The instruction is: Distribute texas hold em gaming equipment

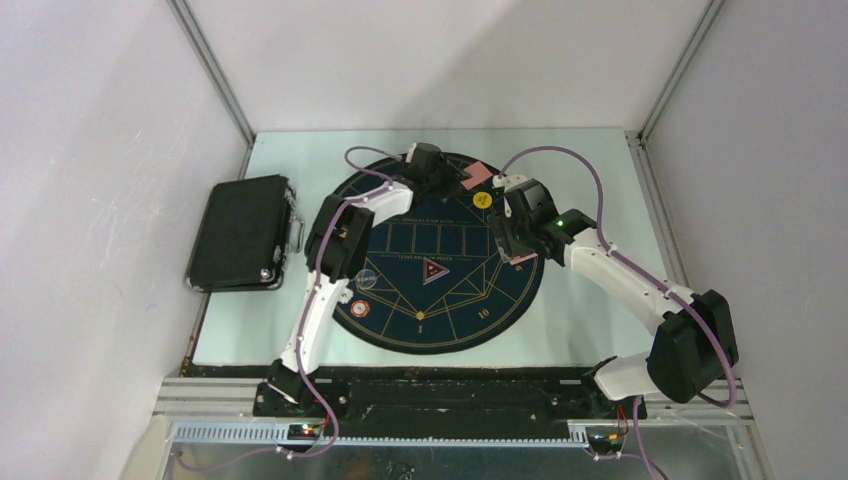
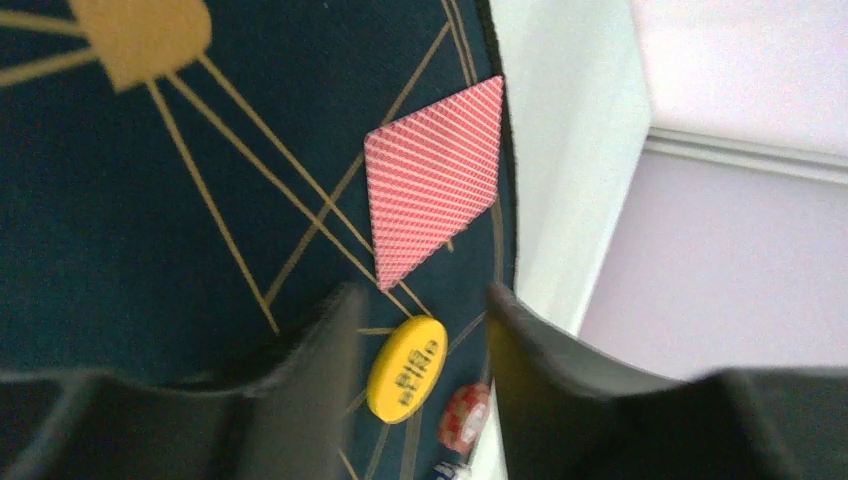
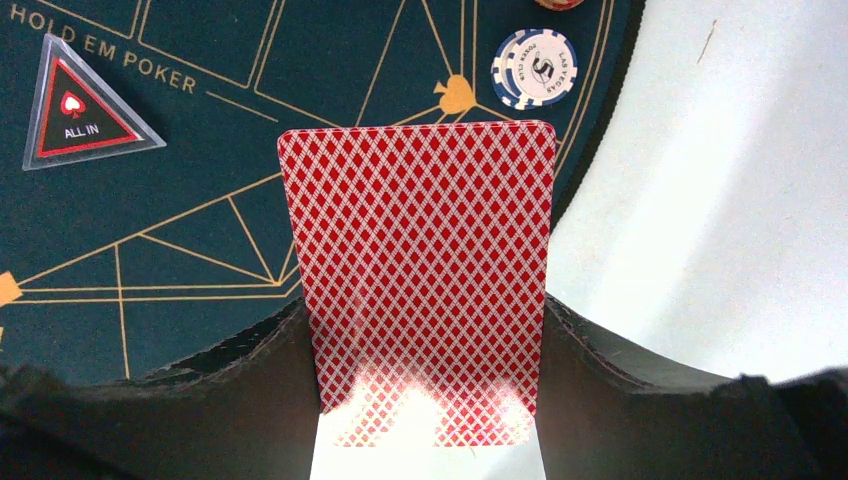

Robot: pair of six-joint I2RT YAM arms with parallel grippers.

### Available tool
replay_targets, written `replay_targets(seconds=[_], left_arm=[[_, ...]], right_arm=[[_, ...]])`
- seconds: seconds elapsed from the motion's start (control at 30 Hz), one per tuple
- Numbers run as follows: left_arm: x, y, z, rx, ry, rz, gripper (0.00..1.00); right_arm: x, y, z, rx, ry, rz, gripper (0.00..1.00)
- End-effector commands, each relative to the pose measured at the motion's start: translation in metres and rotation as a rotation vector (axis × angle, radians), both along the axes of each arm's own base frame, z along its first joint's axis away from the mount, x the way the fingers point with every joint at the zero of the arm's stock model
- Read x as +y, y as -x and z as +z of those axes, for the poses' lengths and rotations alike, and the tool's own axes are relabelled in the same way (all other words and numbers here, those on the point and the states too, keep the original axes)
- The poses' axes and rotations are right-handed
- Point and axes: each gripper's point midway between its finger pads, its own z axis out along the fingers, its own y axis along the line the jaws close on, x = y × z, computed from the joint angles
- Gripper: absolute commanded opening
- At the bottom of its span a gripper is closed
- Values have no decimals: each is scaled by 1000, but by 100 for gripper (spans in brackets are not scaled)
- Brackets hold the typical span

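A pink-backed playing card (image 2: 435, 190) lies flat on the dark mat (image 1: 460, 300) near its far right edge, also seen as the card (image 1: 477, 175) from above. My left gripper (image 2: 420, 320) hovers just short of it, open, with nothing between its fingers. Below its jaws lie a yellow chip (image 2: 405, 368) and a red-white chip (image 2: 463, 415). My right gripper (image 3: 425, 400) is shut on an upright playing card (image 3: 420, 270), held by its side edges above the mat's right side. The red triangular token (image 3: 80, 105) and a blue-white chip (image 3: 534, 67) lie on the mat beyond.
A black case (image 1: 240, 232) lies shut on the table left of the mat. Two more chips (image 1: 362, 295) sit on the mat's left side beside the left arm. White walls enclose the table on three sides.
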Motion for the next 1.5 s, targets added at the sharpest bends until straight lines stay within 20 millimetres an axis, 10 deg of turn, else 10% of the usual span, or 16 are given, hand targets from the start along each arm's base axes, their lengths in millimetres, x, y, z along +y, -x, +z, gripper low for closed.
replay_targets(seconds=[0.0,0.27,0.43,0.77,1.47], left_arm=[[9,9,66,-96,-52,-32,61],[36,77,113,-157,-100,-182,98],[64,178,85,-125,-109,-438,100],[76,316,137,-372,248,-720,100],[45,321,136,-430,184,-791,100]], right_arm=[[-2,-7,13,-54,-14,-26,0],[7,0,15,-59,24,83,0],[36,18,9,-26,29,294,0],[76,48,-2,9,20,592,0],[108,87,7,26,-54,792,0]])
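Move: The card deck, clamped in the right fingers, lies from the left hand about 26 cm back, 15 cm right and 9 cm higher. The just-dealt card is some 4 cm ahead and 6 cm right of the left hand, the yellow chip about 4 cm back and 8 cm right. From the right hand, the ALL IN triangle it heads for lies roughly 21 cm left, 2 cm ahead and 10 cm below; the blue-white chip is 14 cm straight ahead. Still pinching the deck by its edges, the right hand carries it level about 10 cm left and 8 cm back towards the ALL IN triangle, turning some 45 degrees counter-clockwise. The left hand leaves the dealt card, opens fully, and sweeps some 33 cm back while rising 12 cm, turning about 45 degrees clockwise and tipping up until its open fingers face the deck, close by. ##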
